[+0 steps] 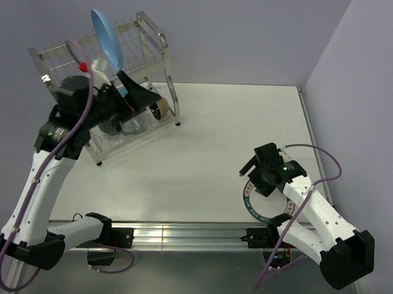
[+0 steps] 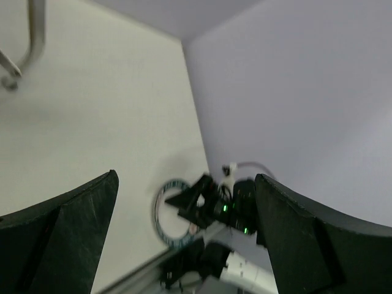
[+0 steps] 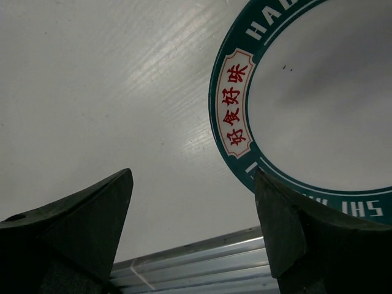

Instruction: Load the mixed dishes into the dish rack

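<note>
The dish rack (image 1: 145,39) stands at the far left, and a light-blue plate (image 1: 107,35) is upright in its upper tier. My left gripper (image 1: 145,99) (image 2: 187,177) hovers open and empty in front of the rack's lower shelf, where a tan-and-dark dish (image 1: 162,109) is partly hidden. The white plate with dark lettered rim (image 1: 246,199) (image 3: 318,104) (image 2: 164,222) lies flat near the table's front right edge. My right gripper (image 1: 251,163) (image 3: 193,173) is low over the plate's left rim, jaws open, with its right finger (image 3: 306,233) over the rim and the left one over bare table.
A metal rail (image 3: 202,263) runs along the table's near edge, just beside the plate. The table's right edge (image 1: 313,144) meets the wall. One rack leg (image 2: 35,30) shows in the left wrist view.
</note>
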Controlling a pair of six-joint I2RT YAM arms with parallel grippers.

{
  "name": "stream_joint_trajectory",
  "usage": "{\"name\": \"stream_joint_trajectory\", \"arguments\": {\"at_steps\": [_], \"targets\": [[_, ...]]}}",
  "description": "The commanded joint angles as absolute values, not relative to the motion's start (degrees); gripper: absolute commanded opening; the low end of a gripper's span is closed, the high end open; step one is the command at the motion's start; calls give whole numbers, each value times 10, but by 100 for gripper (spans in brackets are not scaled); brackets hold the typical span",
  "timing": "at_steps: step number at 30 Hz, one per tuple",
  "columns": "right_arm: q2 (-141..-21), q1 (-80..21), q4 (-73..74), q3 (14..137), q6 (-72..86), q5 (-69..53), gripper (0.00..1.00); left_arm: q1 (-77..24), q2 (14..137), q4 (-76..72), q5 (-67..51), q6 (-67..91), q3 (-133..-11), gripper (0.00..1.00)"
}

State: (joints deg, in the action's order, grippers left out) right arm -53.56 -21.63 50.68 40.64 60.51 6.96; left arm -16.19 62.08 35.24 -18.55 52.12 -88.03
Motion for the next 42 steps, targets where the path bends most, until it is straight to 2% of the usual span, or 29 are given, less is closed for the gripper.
{"name": "stream_joint_trajectory", "arguments": {"at_steps": [1,3,6,7,8,9,18,26,30,35,42], "targets": [[-539,-213,487,393,667,61,85,-226,632,392,-253,508,-853,99],[-538,-213,488,383,693,68,81,-250,633,392,-261,508,-849,99],[-522,-213,492,352,747,92,42,-257,642,412,-270,486,-869,99],[-520,-213,493,346,754,107,14,-256,644,432,-270,474,-876,99],[-519,-214,494,342,760,113,5,-256,645,437,-269,469,-881,99],[-526,-213,494,336,765,120,0,-257,645,440,-266,467,-888,99],[-647,-214,420,316,729,175,0,-257,635,428,-266,481,-873,99],[-786,-246,314,340,673,127,0,-257,621,434,-245,491,-854,99],[-859,-308,283,423,639,84,0,-256,622,438,-237,497,-862,99],[-895,-382,252,510,605,58,0,-258,635,442,-237,497,-876,99],[-914,-403,221,526,578,26,0,-267,649,427,-250,499,-866,99]]}}
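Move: The round white plate with the green rim lies just below the right hand: its middle is about 9 cm to the right, 3 cm back and 9 cm down, so its left rim is nearly under the fingers. The table's near rail runs about 14 cm behind that hand, and the dish rack's nearest foot stands some 30 cm ahead and 30 cm to its left. From the left hand the plate's middle is roughly 47 cm right, 12 cm back and 44 cm below. The right hand shuts its wide-open, empty fingers while sinking about 8 cm onto the left part of the plate's rim, then with the closed tips drags the plate some 18 cm to the left and a little forward, the wrist swinging counter-clockwise and the hand easing up about 3 cm towards the end. The left hand, open and empty, backs off right, down and back by about 5 cm each way, away from the blue plate in the rack, then almost stays in place. ##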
